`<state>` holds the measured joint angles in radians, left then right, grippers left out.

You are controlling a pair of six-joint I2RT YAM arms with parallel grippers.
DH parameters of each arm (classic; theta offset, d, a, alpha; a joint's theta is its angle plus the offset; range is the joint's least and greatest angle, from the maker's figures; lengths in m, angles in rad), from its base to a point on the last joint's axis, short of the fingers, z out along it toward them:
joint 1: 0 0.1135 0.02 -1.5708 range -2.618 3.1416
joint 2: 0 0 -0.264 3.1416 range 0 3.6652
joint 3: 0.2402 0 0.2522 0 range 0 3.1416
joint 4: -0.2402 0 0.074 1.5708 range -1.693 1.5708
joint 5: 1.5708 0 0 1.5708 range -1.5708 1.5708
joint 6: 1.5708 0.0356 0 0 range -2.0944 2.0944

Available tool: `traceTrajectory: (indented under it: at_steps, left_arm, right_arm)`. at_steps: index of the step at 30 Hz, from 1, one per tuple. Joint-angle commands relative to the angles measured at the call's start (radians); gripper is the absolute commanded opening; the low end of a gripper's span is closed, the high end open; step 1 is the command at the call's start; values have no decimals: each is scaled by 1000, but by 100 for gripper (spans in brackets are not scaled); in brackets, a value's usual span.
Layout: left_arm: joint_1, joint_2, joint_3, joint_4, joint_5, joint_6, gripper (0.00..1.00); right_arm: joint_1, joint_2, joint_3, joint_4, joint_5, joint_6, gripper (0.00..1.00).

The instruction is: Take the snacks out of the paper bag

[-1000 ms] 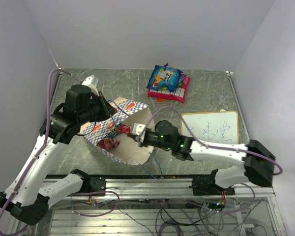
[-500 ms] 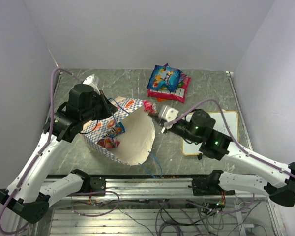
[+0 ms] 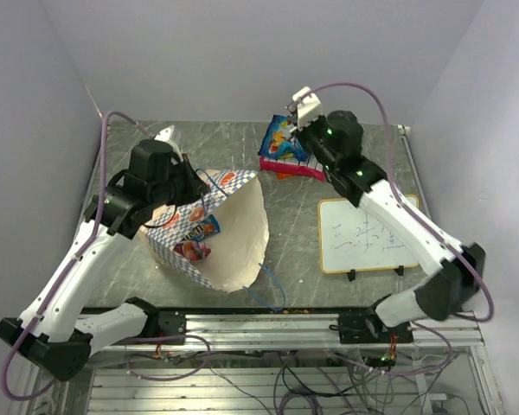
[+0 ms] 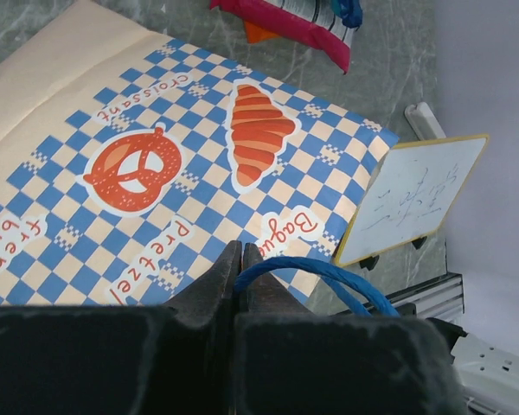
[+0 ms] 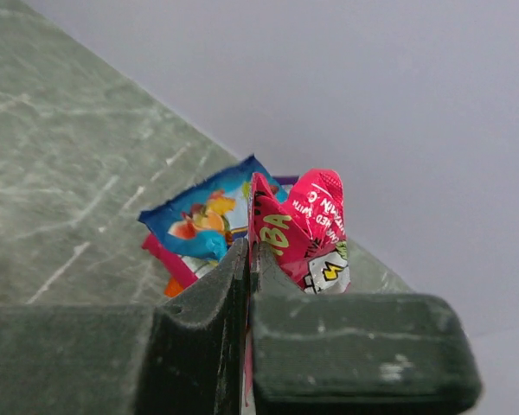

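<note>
The paper bag (image 3: 233, 238) lies on its side with its mouth facing the near edge; two snacks (image 3: 195, 240) show inside it. My left gripper (image 3: 196, 185) is shut on the bag's blue string handle (image 4: 329, 270), with the checkered side (image 4: 156, 156) of the paper bag below it. My right gripper (image 3: 289, 118) hangs above the far pile of snacks (image 3: 285, 149), shut on a crumpled pink-red packet (image 5: 307, 220). A blue packet (image 5: 199, 216) of that pile lies on the table just beyond the fingers.
A white writing board (image 3: 368, 233) lies on the table at the right, also in the left wrist view as the board (image 4: 415, 194). The second blue handle (image 3: 268, 290) trails toward the near table edge. Walls close in on the left, back and right.
My right arm has drawn out of the bag's mouth with the pink-red packet and swung to the far pile. The left gripper has kept its hold on the handle.
</note>
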<state>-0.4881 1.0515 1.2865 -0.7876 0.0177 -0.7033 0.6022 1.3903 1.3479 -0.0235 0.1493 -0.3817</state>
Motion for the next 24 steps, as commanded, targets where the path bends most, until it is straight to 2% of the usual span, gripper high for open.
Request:
traceTrajectory:
  at_steps: [1, 5, 8, 11, 15, 18, 24]
  left_arm:
    - [3, 53, 73, -18, 30, 46, 7]
    - [2, 48, 67, -11, 28, 46, 7]
    - [2, 50, 100, -38, -3, 65, 7]
    - [2, 49, 98, -29, -12, 67, 7]
    - [2, 43, 95, -20, -16, 62, 7]
    - [2, 35, 99, -28, -47, 61, 7]
    - [2, 4, 80, -1, -79, 20, 7]
  right_arm:
    - [-36, 154, 122, -106, 49, -34, 0]
    - [-44, 260, 203, -123, 38, -88, 0]
    - [-44, 306, 232, -169, 21, -70, 0]
    - [-42, 306, 182, -162, 19, -62, 0]
    - [-22, 326, 189, -267, 10, -36, 0]
    - [1, 310, 107, -265, -36, 7, 0]
    - [25, 330, 6, -223, 61, 65, 0]
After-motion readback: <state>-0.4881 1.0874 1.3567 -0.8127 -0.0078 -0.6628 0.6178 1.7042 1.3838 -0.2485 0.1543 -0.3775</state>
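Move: The right gripper holds a pink snack. The snack pile it is bound for lies about 12 cm ahead, 2 cm to its right and some 33 cm below. From this same hand, the paper bag is roughly 15 cm back and 23 cm left, and the whiteboard about 15 cm back and 22 cm right, both low. From the left gripper, the pile is about 27 cm ahead, 21 cm right and 27 cm below. Lower the right gripper about 18 cm towards the snack pile, keeping its fingers shut on the pink snack. Swing forward some 6 cm at first, then draw back about 4 cm as you sink, tipping the fingers down by roughly 25 degrees and letting the hand's left side drop. Keep the left gripper at the paper bag's blue handle. ##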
